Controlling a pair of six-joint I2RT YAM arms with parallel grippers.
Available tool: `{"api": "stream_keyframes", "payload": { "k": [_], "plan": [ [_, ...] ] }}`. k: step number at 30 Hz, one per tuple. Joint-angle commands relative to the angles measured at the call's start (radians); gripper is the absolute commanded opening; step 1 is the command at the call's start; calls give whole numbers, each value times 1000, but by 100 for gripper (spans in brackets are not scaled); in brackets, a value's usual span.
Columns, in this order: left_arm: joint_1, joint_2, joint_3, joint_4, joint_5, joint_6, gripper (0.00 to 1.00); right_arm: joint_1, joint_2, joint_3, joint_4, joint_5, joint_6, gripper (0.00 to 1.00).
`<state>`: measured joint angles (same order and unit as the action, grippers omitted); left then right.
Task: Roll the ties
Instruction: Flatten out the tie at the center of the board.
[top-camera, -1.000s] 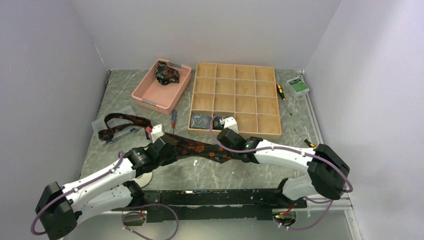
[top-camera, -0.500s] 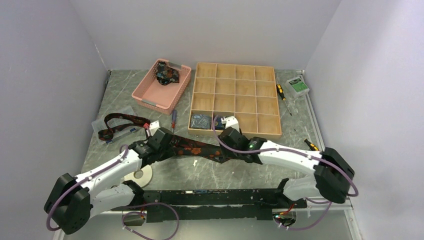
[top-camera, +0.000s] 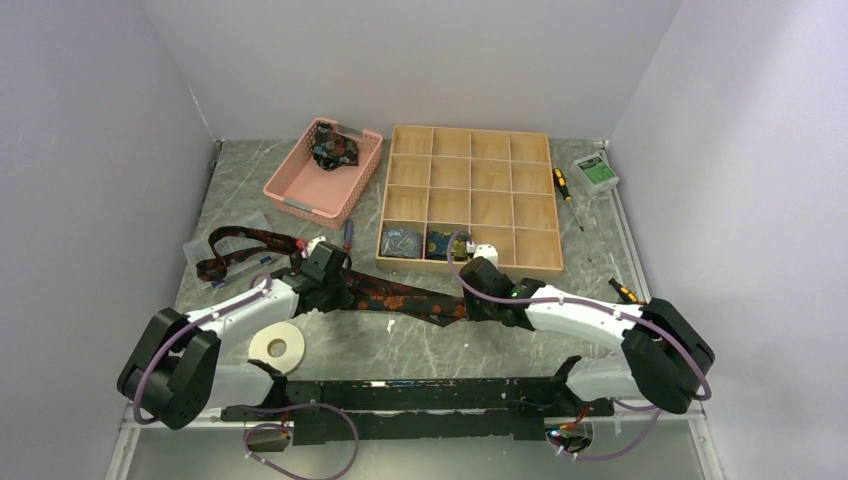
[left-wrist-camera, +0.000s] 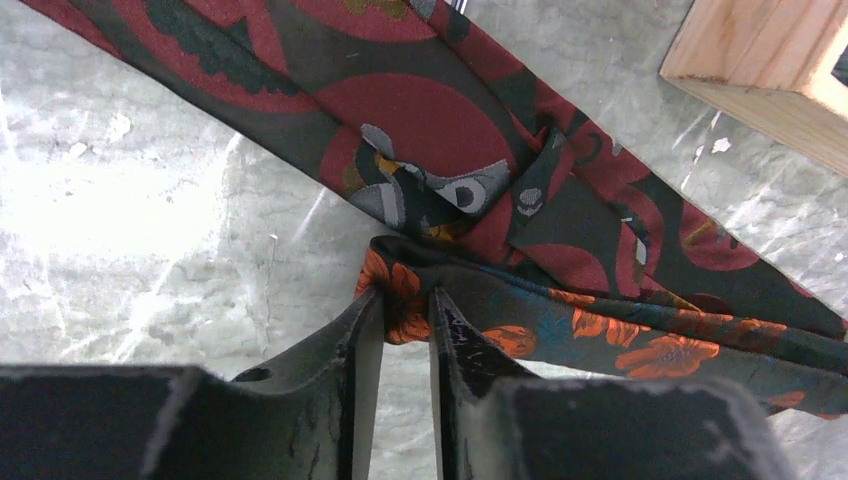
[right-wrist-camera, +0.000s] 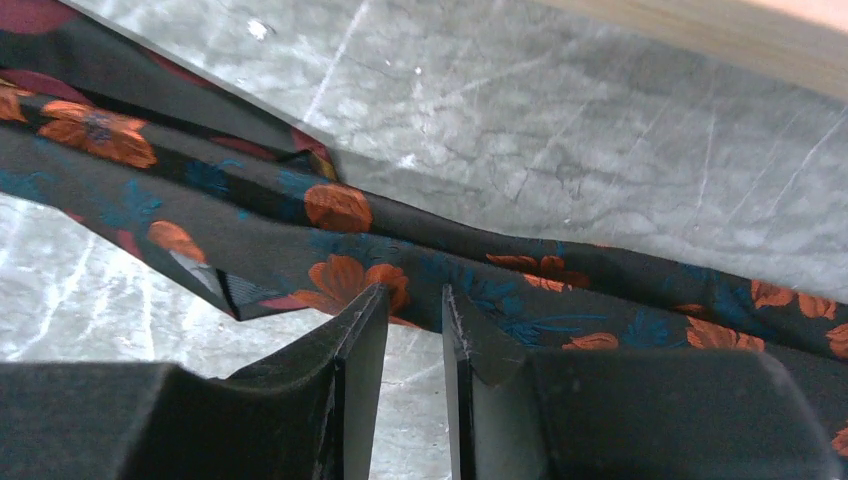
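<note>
A dark tie with orange flowers (top-camera: 400, 297) lies stretched across the table between my two arms. In the left wrist view its folded end (left-wrist-camera: 400, 290) is between the tips of my left gripper (left-wrist-camera: 405, 300), which is still closing on it (top-camera: 343, 285). A maroon tie (left-wrist-camera: 420, 110) lies just beyond, running off to the left (top-camera: 245, 245). My right gripper (right-wrist-camera: 412, 295) stands over the near edge of the flowered tie (right-wrist-camera: 560, 280) with its jaws apart and the fabric flat between the tips (top-camera: 463, 303).
A wooden compartment tray (top-camera: 470, 195) sits behind the tie, with dark rolls in two front cells (top-camera: 403, 242). Further back left is a pink basket (top-camera: 322, 170). A white tape ring (top-camera: 277, 347) lies by the left arm. Screwdrivers (top-camera: 347, 238) (top-camera: 565, 190) and a small green box (top-camera: 595, 172) are about.
My left gripper moved away from the table's near edge to the tie end, uncovering the tape ring. The right gripper let go of the tie, shifted right, and its jaws have opened.
</note>
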<state>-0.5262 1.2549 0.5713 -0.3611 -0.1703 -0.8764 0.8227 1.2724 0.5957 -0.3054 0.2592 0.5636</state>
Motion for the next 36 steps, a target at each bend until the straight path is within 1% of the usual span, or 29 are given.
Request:
{"api": "stream_keyframes", "payload": {
  "k": [1,4,6,7,8,10,14,16,20,22,24,27,29,32,34,36],
  "plan": [
    [10,12,11,58,26,15,24,-8,4,-20,67,-33,39,31],
    [11,-1,-10,50,9,10,12,-7,-25,-28,61,-24,40,32],
    [11,-13,-24,29,-10,-3,4,-8,-61,-30,47,-3,51,36],
    [12,-21,-29,8,-24,-13,3,-8,-81,-30,34,24,63,40],
    [11,-32,-34,-22,-41,-30,3,-13,-107,-27,14,57,79,44],
    [11,-59,-43,-102,-86,-82,3,-47,-160,-33,-30,106,117,49],
    [12,-127,-71,-277,-164,-237,3,-186,-286,-92,-55,90,162,51],
    [11,-161,-92,-312,-163,-281,3,-230,-312,-112,-74,85,174,51],
    [11,-238,-127,-329,-148,-313,3,-285,-273,-94,-145,125,247,49],
    [11,-247,-133,-326,-151,-316,3,-344,-239,-78,-163,124,279,48],
    [10,-236,-130,-319,-154,-314,3,-380,-211,-52,-174,106,296,47],
    [11,-203,-115,-313,-160,-306,3,-409,-162,-18,-255,165,332,49],
    [12,-184,-109,-305,-161,-296,3,-468,-140,-10,-307,175,355,50],
    [19,-186,-112,-289,-156,-281,3,-558,-187,-6,-391,199,427,51],
    [29,-198,-122,-279,-147,-274,3,-598,-251,-16,-394,207,440,52],
    [41,-213,-129,-269,-136,-265,3,-672,-272,-23,-394,206,429,53]
  ]
}}
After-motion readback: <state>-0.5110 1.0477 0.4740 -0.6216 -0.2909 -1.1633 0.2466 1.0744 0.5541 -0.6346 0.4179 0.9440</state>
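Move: The floral tie's folded left end is right between the left hand's slightly parted fingertips; the dark red tie lies some 3 cm ahead and 5 cm right of that hand, the tape roll about 9 cm back and 14 cm left. For the right hand, just over the floral tie's middle, the stretch near the tie's right end lies roughly 18 cm to the right and level, 2 cm below; the compartment box's near edge is about 9 cm ahead. The left hand shuts on the floral tie's end and, staying low, drags it about 7 cm back and to the left towards the tape roll, turning nearly 20 degrees counter-clockwise, then holds there. The right hand dips a centimetre towards the tie, lifts some 4 cm while opening wider, and swings about 18 cm right, sinking open-fingered over the tie's right stretch with a 55-degree clockwise turn. ##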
